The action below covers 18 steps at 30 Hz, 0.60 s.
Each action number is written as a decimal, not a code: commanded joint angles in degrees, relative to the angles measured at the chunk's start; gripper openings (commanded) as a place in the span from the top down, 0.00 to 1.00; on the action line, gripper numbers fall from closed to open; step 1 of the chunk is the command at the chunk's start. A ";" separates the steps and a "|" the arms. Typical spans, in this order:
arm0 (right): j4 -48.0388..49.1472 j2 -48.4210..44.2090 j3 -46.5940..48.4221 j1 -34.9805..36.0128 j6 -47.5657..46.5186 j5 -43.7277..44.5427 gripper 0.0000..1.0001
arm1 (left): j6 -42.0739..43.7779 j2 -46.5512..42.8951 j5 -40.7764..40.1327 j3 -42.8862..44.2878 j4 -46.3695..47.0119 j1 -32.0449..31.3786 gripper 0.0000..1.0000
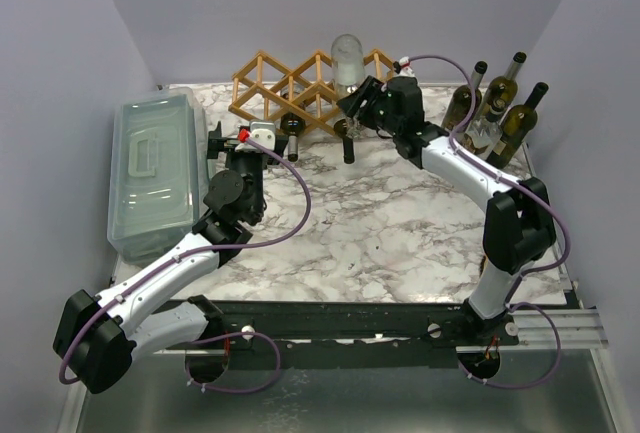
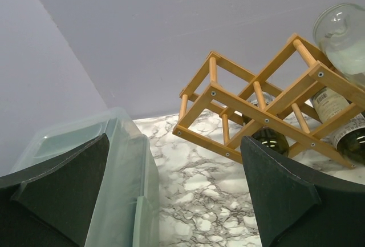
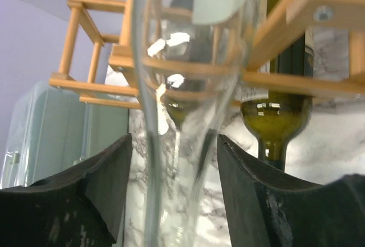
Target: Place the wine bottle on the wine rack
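Note:
The wooden wine rack (image 1: 290, 88) stands at the back of the marble table. It also shows in the left wrist view (image 2: 256, 101) and the right wrist view (image 3: 85, 81). Two dark green bottles lie in its lower cells, necks pointing forward (image 1: 348, 143). A clear glass wine bottle (image 1: 346, 57) rests tilted in the rack's top notch. My right gripper (image 1: 360, 101) is opening around its neck (image 3: 171, 161), the fingers (image 3: 108, 178) on either side of the glass. My left gripper (image 1: 258, 136) is open and empty (image 2: 174, 144), in front of the rack's left end.
A grey-green lidded plastic box (image 1: 152, 168) lies along the left side, close beside my left gripper (image 2: 114, 161). Several green wine bottles (image 1: 495, 108) stand in the back right corner, near my right arm.

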 commanded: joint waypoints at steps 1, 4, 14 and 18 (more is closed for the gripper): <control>1.70 -0.91 3.16 -0.11 -2.01 4.11 0.33 | -1.22 -0.34 1.07 0.59 -0.28 0.46 0.01; -1.89 -1.02 4.45 -0.09 -3.27 4.20 0.24 | -1.21 -0.46 0.90 0.55 -0.42 0.44 0.01; -6.53 -8.97 -0.38 -0.14 -7.89 4.32 0.11 | -1.87 -0.20 1.38 0.86 -1.03 0.55 0.01; -9.05 -14.06 -2.20 -0.16 -11.69 5.67 0.10 | -2.11 -0.30 1.11 1.02 -1.12 0.55 0.01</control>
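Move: The clear bottle already lies in the rack's upper cell, its neck between the right fingers; its middle is about 7 cm ahead of the right hand, 1 cm left and 4 cm above. The rack's middle is some 5 cm ahead, 7 cm left and 5 cm lower. Below, one dark bottle sits about 4 cm ahead, 2 cm left, the other 4 cm ahead, 13 cm left, both 12 cm lower. From the left hand the clear bottle is about 19 cm ahead, 20 cm right and 6 cm lower. The clear bottle's neck is let go: the right fingers, already starting to part, spread nearly fully to either side of it. Meanwhile the right hand edges up and barely forward, then draws away from the neck, back and to the right while still rising, ending about 4 cm higher, with the wrist tipping slightly upward and rolling its left side down. ##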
